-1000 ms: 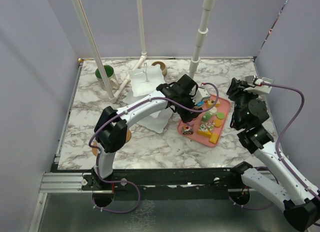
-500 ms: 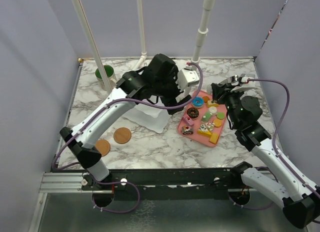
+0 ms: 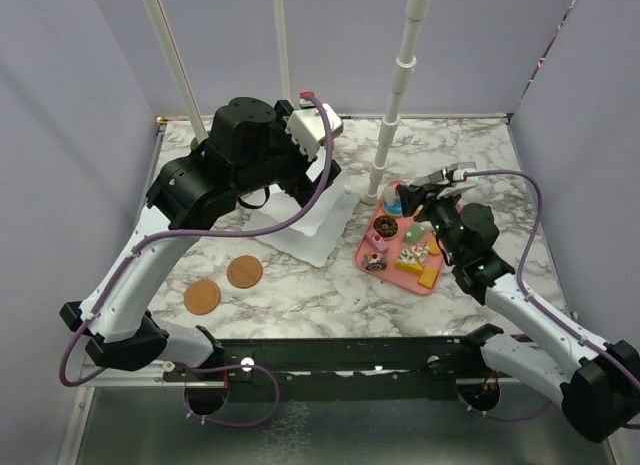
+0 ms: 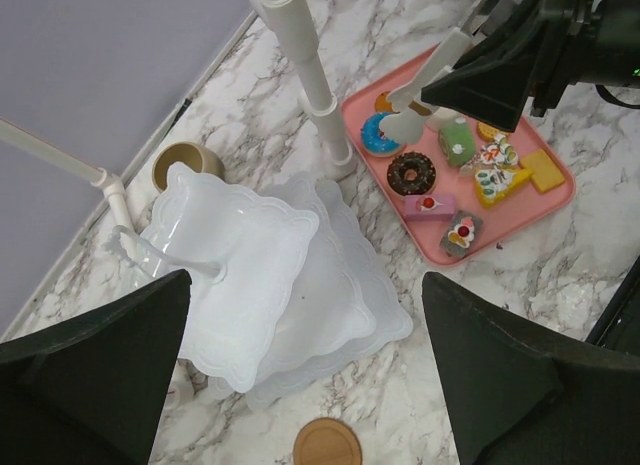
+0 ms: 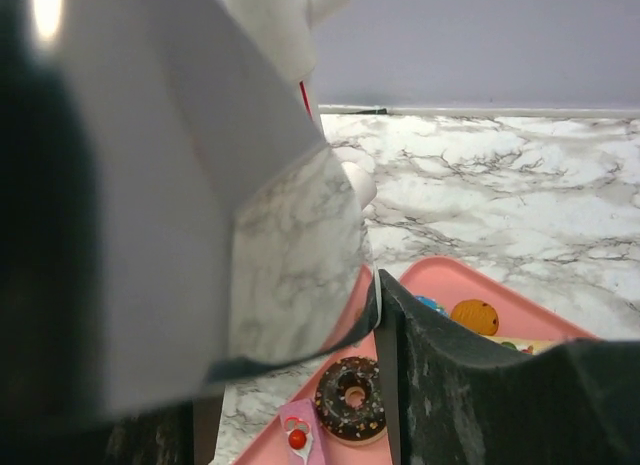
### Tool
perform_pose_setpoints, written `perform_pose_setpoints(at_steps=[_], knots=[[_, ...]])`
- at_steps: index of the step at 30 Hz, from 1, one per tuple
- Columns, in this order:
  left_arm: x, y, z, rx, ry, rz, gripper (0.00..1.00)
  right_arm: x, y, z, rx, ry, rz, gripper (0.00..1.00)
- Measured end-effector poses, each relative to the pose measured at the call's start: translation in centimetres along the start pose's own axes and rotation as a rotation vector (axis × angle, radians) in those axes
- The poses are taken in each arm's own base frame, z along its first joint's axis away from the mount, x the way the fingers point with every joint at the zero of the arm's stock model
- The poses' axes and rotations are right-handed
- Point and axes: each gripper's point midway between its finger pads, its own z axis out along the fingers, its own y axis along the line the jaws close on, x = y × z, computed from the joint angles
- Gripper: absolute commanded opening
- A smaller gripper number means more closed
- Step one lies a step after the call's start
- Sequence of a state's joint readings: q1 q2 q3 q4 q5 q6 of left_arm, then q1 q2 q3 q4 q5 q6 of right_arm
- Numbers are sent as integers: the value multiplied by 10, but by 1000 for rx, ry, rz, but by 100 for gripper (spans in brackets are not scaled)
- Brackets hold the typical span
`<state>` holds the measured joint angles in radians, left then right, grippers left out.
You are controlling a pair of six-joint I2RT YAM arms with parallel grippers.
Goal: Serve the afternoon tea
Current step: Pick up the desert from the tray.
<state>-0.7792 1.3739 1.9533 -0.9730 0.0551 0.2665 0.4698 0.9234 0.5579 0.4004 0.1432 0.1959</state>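
Observation:
The white three-tier stand stands on the marble with all its plates bare. Right of it, toy pastries lie on the pink tray: a blue donut, a chocolate donut and a pink cherry slice. A tan mug sits behind the stand. My left gripper hangs high over the stand, open and holding nothing. My right gripper holds the metal tongs, whose tips hover by the blue donut.
A white jointed pipe rises just behind the tray's far left corner. Two more white poles stand at the back left. Two round wooden coasters lie in front of the stand.
My left arm has lifted off the tray side and swung back left, high above the stand. My right arm has reached in over the tray with the tongs, and its jaws have spread a little.

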Motion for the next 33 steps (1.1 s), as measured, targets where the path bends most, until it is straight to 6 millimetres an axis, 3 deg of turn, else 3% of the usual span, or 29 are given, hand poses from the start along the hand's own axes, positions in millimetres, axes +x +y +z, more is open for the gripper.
perform_pose_setpoints(at_steps=[4,11,20,33], knots=[[2,3,0,-19,8,4,99,10,2,8,-22,1,-28,60],[5,9,-5,-51,9,19,99,3,2,18,-32,-63,-70,69],[0,17,-14,-97,-13,27,99,42,-13,30,23,-14,-102,73],[-2,23,-15,-127,-16,45,99,74,-34,39,121,28,-116,81]])
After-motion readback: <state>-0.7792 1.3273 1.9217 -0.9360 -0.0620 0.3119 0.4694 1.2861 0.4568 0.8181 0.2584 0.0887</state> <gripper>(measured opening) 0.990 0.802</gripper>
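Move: The right hand holds the tongs; the blue donut lies about 9 cm ahead of that hand, some 2 cm to its right and roughly 20 cm below. At about that same depth, the chocolate donut is about 2 cm ahead and straight in line, the green cake some 1 cm ahead and 7 cm right, the orange cookie about 12 cm ahead and 6 cm right. From the left hand, the blue donut is about 16 cm ahead, 20 cm right and 36 cm below. Right hand lowers the tongs about 8 cm and 5 cm forward towards the blue donut, its fingers opening wider. ##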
